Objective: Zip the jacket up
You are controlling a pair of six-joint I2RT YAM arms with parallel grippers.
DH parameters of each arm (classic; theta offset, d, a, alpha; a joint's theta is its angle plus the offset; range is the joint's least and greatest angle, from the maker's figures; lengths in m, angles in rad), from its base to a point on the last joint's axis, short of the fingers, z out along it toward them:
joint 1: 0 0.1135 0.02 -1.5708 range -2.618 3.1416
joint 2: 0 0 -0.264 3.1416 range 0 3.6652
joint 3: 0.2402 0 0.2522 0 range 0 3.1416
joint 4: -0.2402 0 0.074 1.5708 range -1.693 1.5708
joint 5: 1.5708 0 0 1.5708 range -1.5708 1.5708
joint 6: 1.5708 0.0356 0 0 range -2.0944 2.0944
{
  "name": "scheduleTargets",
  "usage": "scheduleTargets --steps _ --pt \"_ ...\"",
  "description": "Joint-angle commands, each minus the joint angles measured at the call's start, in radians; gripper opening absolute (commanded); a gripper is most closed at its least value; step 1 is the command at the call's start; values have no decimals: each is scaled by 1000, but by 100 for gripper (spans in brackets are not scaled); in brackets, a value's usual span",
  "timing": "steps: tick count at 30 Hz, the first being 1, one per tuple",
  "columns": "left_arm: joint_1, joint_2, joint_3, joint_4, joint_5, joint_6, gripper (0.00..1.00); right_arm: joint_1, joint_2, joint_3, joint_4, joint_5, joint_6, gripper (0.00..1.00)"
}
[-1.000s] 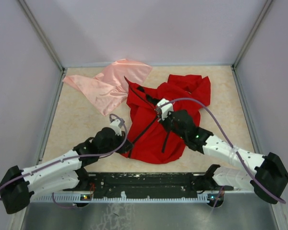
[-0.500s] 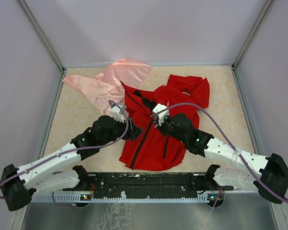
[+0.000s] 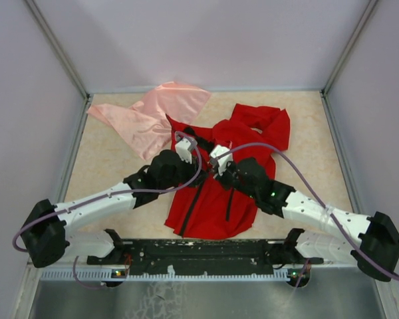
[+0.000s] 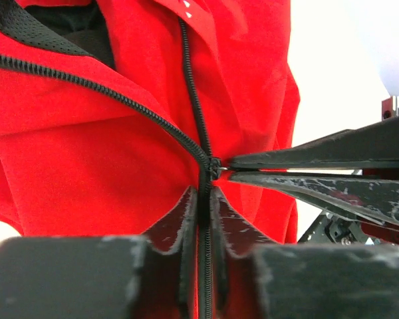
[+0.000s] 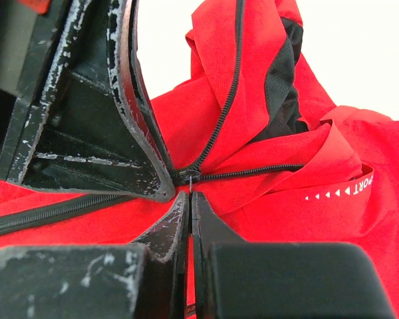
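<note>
The red jacket [image 3: 213,212] lies in the middle of the table with its collar toward the far side. Its black zipper is joined below the slider [image 4: 214,167] and splits open above it. My left gripper [image 4: 201,193] is shut on the joined zipper track just under the slider. My right gripper [image 5: 189,196] comes in from the side and is shut on the slider's thin pull tab [image 5: 190,185]. From above, the left gripper [image 3: 186,149] and right gripper [image 3: 216,159] meet at mid-chest. White lettering [image 5: 339,191] shows on the chest.
A pale pink shiny cloth [image 3: 153,113] lies at the back left, touching the jacket's collar. Grey walls enclose the table on three sides. The arms' black base rail [image 3: 199,252] runs along the near edge.
My left gripper let go near the jacket's hem, moved up and right along the zipper, and closed again just below the slider. The jacket front pulled straighter. The right gripper barely moved.
</note>
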Motion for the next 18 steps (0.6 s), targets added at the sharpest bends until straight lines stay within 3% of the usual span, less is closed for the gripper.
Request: scheduleTargets --steps 1,3,14,18 --pt "2 -13 -10 30 50 17 8 12 7 12 101 48 -3 0" --pt "2 -27 -30 4 58 18 0 2 16 23 98 84 -8 0" --pt "2 -197 -187 -160 8 -38 0 -225 -3 45 97 236 19 0" --pt "6 -258 -237 -204 -119 -83 0 -272 -23 45 96 224 30 0"
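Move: Just in front of the right fingertips, about 1 cm ahead and 1 cm left, is the slider whose pull tab they already hold. The bunched red cloth they head for lies some 16 cm ahead and 16 cm right; the open collar end of the zip, about 19 cm ahead and 15 cm left; the pocket print, 9 cm ahead and 5 cm right. Closed zip runs between the left fingertips, with the slider 1 cm ahead and 2 cm right. Pinching the closed zip just below the slider, the left fingers shut, then draw it about 5 cm back and to the left, sinking slightly. The right hand keeps its grip on the pull tab and drags the slider the opposite way, slowly and then fast, some 8 cm forward and to the right towards the bunched cloth, swinging about 15 degrees clockwise. ##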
